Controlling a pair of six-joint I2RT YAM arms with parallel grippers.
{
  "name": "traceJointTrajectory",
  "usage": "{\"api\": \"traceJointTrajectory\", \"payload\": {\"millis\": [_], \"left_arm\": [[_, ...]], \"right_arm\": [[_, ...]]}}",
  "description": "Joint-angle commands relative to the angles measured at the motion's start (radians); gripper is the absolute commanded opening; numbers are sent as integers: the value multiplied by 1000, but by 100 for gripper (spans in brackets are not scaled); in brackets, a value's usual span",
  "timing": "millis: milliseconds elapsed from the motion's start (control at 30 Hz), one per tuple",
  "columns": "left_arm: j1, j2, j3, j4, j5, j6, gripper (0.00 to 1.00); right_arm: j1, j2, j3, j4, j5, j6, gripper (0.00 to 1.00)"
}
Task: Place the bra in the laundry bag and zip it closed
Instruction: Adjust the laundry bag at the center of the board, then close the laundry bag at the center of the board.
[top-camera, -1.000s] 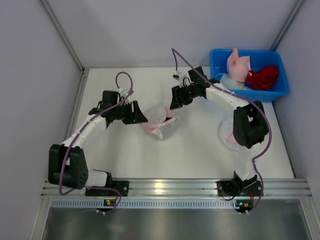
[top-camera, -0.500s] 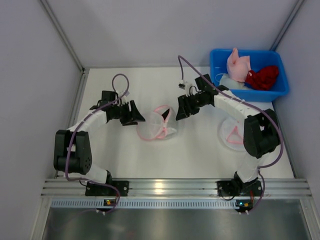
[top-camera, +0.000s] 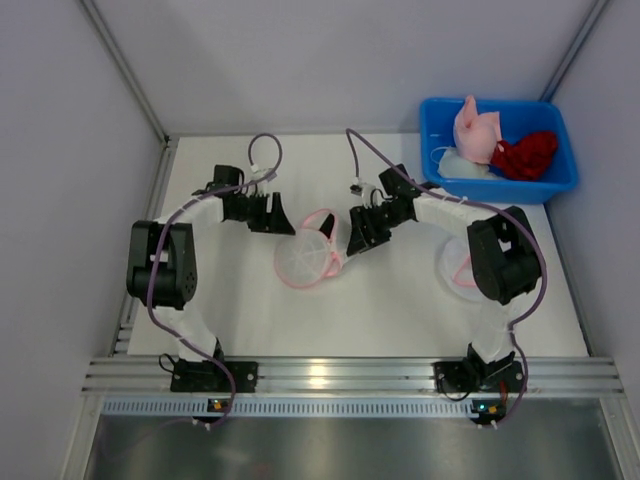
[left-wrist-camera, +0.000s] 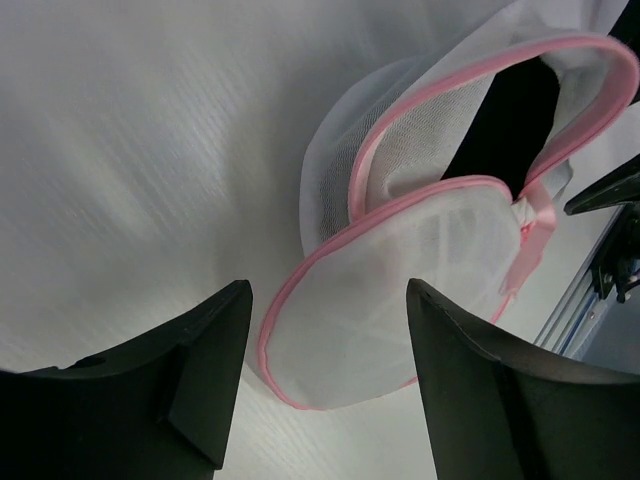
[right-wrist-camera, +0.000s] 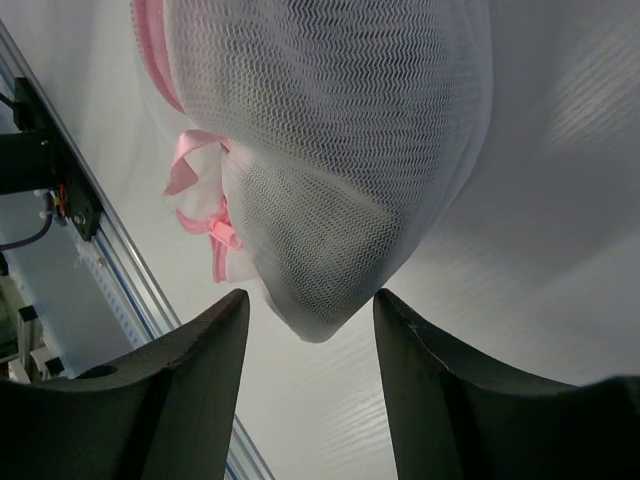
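Observation:
The laundry bag (top-camera: 306, 258), round white mesh with pink trim, lies on the table between both arms, its flap part open (left-wrist-camera: 470, 130). My left gripper (top-camera: 284, 223) is open just left of it; in the left wrist view the bag (left-wrist-camera: 400, 290) lies beyond the empty gap of the gripper (left-wrist-camera: 330, 400). On the bag's right edge my right gripper (top-camera: 352, 238) is open. The bag's mesh end (right-wrist-camera: 330, 150) hangs just beyond that gripper (right-wrist-camera: 310, 400), ungripped. A pink bra (top-camera: 476, 128) lies in the blue bin. I cannot tell what the bag holds.
The blue bin (top-camera: 556, 186) at the back right also holds a red garment (top-camera: 526, 153) and something white. A second pink-trimmed mesh bag (top-camera: 452, 270) lies under my right arm. Grey walls close in the table on the left, back and right.
The bag has dropped from a bunched, lifted shape to lie flatter and slightly nearer. My left gripper has opened wider and drawn back slightly. The right gripper has come down toward the bag's right edge.

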Motion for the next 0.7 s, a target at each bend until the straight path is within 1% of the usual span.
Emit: {"api": "traceJointTrajectory", "payload": {"millis": [0, 100, 200, 467, 567, 667], "left_arm": [[11, 41, 33, -32, 77, 123, 69], [19, 83, 49, -38, 128, 164, 70], [25, 129, 66, -88, 195, 195, 70], [37, 144, 23, -96, 301, 207, 70], [45, 137, 15, -96, 327, 207, 63], [54, 127, 20, -105, 340, 203, 45]], "right_arm": [[13, -21, -1, 64, -25, 7, 54], [13, -21, -9, 62, -26, 4, 54], [13, -20, -8, 55, -23, -6, 54], [16, -6, -9, 54, -20, -6, 54], [16, -9, -11, 56, -22, -4, 54], [18, -12, -11, 58, -25, 4, 54]]}}
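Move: The laundry bag's pink rim at its left end, next to be pinched, is some 3 cm back from the left hand, about 1 cm to its right and 4 cm below. The black bra in the bag's mouth is about 7 cm to that hand's right and 2 cm farther out; the pink zip end is roughly 9 cm right and 6 cm back. From the right hand, the rim lies some 13 cm left and 2 cm ahead, slightly below. The left hand sinks about 3 cm with open fingers onto the bag's pink left rim, then eases back towards its base, some 2.5 cm in all, and comes up again by about 1 cm while turning roughly 10 degrees clockwise and tipping its fingers a little shallower. Only at the end do its fingers start to narrow about the rim and the white mesh flap, closing by about a third without shutting, while the right hand stays half open and still at the bag's right corner. ##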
